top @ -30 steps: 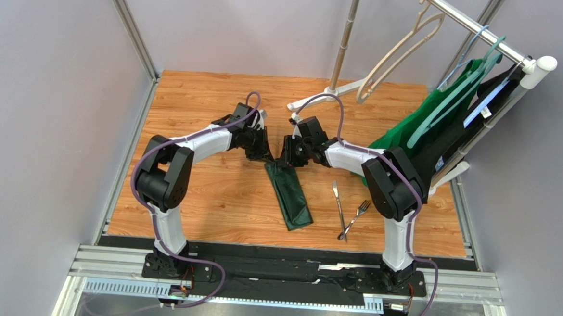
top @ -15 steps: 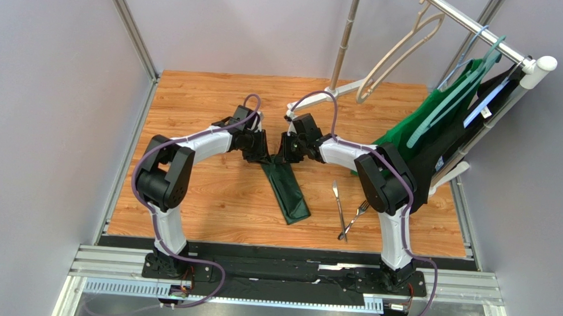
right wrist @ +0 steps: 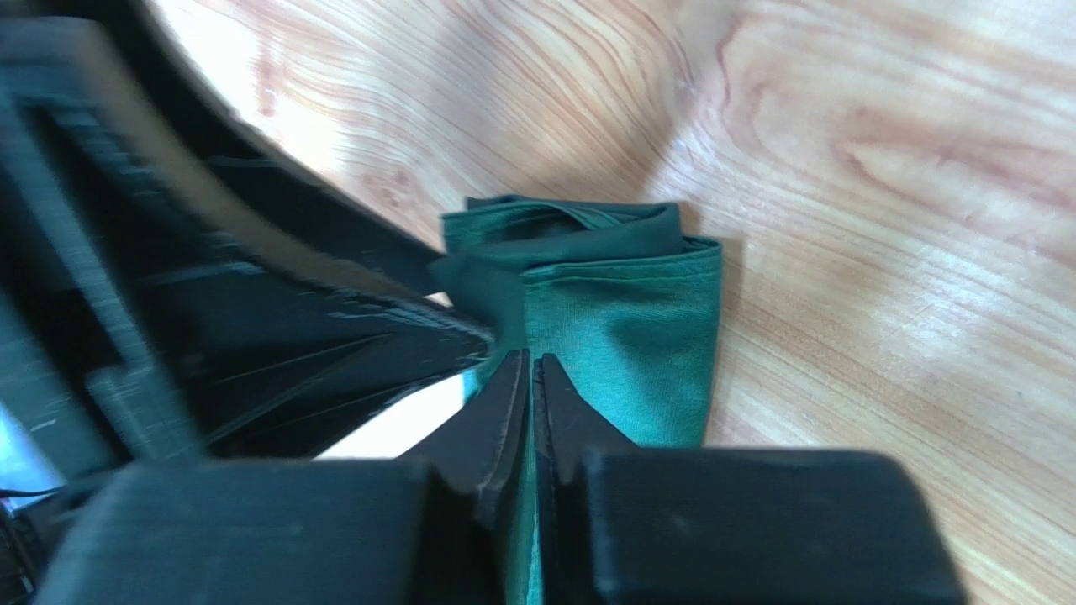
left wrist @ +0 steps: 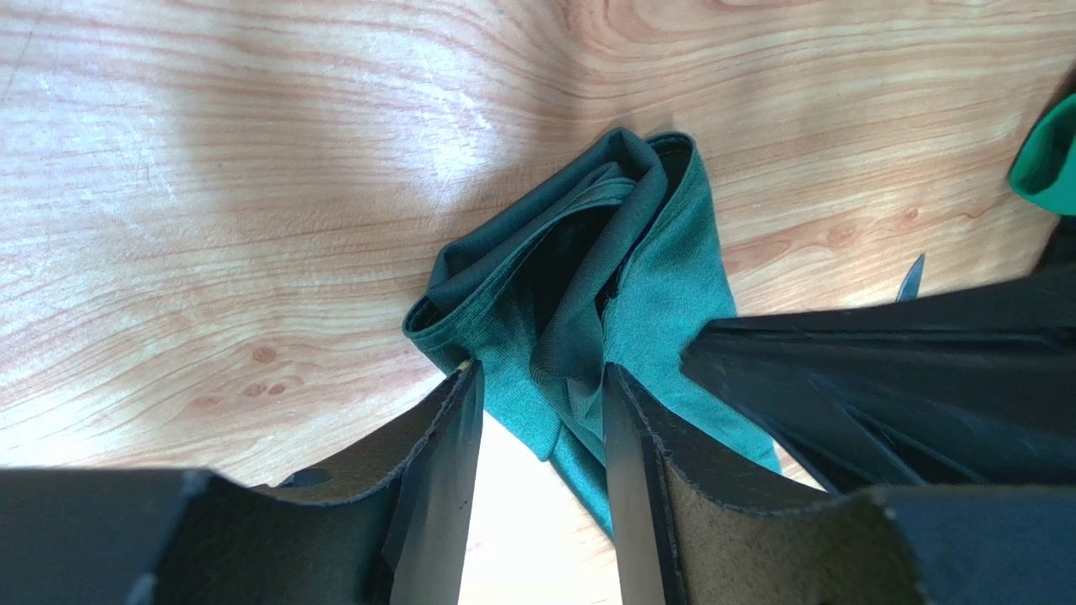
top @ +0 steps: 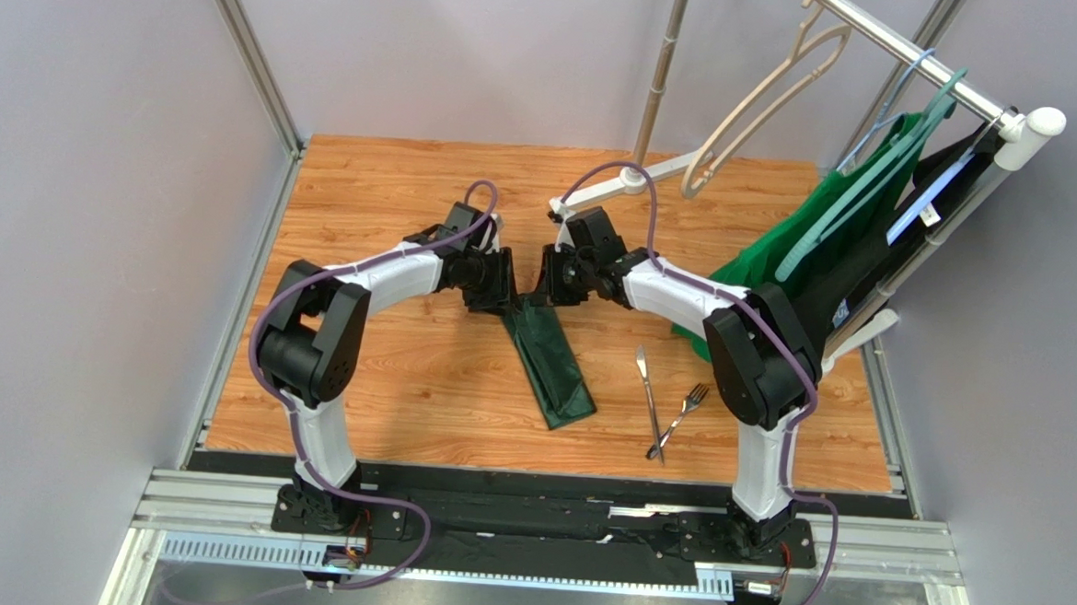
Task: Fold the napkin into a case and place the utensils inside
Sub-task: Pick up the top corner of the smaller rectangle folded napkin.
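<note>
The dark green napkin (top: 554, 373) lies as a narrow folded strip slanting from the table's middle towards the near edge. Both grippers meet at its far, bunched end (left wrist: 657, 265). My left gripper (left wrist: 543, 378) stands open, its fingers straddling a loose fold of the cloth. My right gripper (right wrist: 532, 363) is shut, with nothing between its fingers. From above, the left gripper (top: 507, 298) and right gripper (top: 545, 292) sit almost tip to tip. The utensils, a knife (top: 647, 380) and a fork (top: 684, 407), lie crossed to the right of the napkin.
A brighter green garment (top: 838, 249) on a teal hanger droops from a white rack at the right, close behind my right arm. A beige hanger (top: 762, 107) and the rack's post (top: 660, 74) stand at the back. Grey walls enclose the wooden table (top: 370, 197).
My left gripper has opened and let go of the cloth. My right gripper has shut and risen above the napkin's far end, and that end has shifted slightly away from me.
</note>
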Tool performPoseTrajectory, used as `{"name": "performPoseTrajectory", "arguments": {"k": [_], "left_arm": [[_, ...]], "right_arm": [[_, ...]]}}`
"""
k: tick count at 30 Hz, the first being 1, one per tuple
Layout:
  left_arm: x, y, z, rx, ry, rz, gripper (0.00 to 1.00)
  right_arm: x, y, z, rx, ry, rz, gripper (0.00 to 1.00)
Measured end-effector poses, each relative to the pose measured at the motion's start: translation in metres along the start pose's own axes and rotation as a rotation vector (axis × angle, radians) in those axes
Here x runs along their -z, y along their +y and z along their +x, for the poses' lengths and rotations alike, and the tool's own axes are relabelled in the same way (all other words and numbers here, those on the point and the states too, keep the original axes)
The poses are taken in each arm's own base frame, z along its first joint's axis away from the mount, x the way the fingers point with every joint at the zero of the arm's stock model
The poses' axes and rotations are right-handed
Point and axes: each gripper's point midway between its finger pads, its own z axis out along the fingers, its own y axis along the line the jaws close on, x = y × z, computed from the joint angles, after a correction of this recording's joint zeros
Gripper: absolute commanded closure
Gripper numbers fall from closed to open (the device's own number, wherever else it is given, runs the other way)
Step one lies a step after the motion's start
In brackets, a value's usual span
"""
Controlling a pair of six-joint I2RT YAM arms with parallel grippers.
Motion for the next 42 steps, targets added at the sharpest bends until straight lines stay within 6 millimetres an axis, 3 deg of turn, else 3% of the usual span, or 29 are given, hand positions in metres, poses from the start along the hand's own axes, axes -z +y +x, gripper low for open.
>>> {"name": "performPoseTrajectory", "arguments": {"k": [1,4,8,18,21,30,42], "left_arm": [[0.0,0.0,-0.001,-0.001,-0.001,0.001,0.51],[0.002,-0.004,-0.005,-0.003,-0.009,0.005,0.52],[0.002,-0.011,-0.017,-0.011,-0.03,0.019,0.53],[-0.016,-0.017,-0.026,0.002,-0.01,0.049,0.57],[-0.023,-0.016,-0.03,0.005,-0.006,0.046,0.65],[-0.029,-0.02,-0.03,0.027,0.01,0.083,0.99],[-0.025,-0.025,-0.023,0.204,0.057,0.316,1.0]], "right_arm": [[0.002,0.002,-0.002,0.007,-0.008,-0.004,0.81],[0.005,0.002,-0.002,0.016,-0.016,-0.014,0.74],[0.002,-0.007,0.013,0.01,0.013,-0.009,0.74],[-0.002,-0.008,0.019,0.019,0.019,-0.038,0.86],[-0.003,-0.007,0.02,0.019,0.018,-0.043,0.89],[-0.003,-0.008,0.018,0.02,0.011,-0.044,0.68],[-0.006,-0.008,0.019,0.024,-0.009,-0.066,0.57]]}}
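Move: The napkin's raised top corner is about 3 cm ahead of the left hand, 3 cm to its right and 1 cm lower, just beyond its half-open fingers. From that hand, the napkin's middle lies some 9 cm back, 7 cm right and 3 cm down; the knife is roughly 15 cm back and 21 cm right, the fork 18 back and 24 right, both 4 cm lower. From the right hand, the corner lies level, about 1 cm left and 2 cm below. The left hand hops some 4 cm forward and 3 cm to the right, rising first and then sinking towards the raised top corner, shuts its fingers on the fold there and, keeping that pinch, rolls about 20 degrees so they point more to the right. The right hand, its shut fingers starting at the cloth's far end, rises briefly, then settles about 2 cm lower and 1 cm back, opening, partly closing and opening again to nearly half, and stays low over the upper layer. ##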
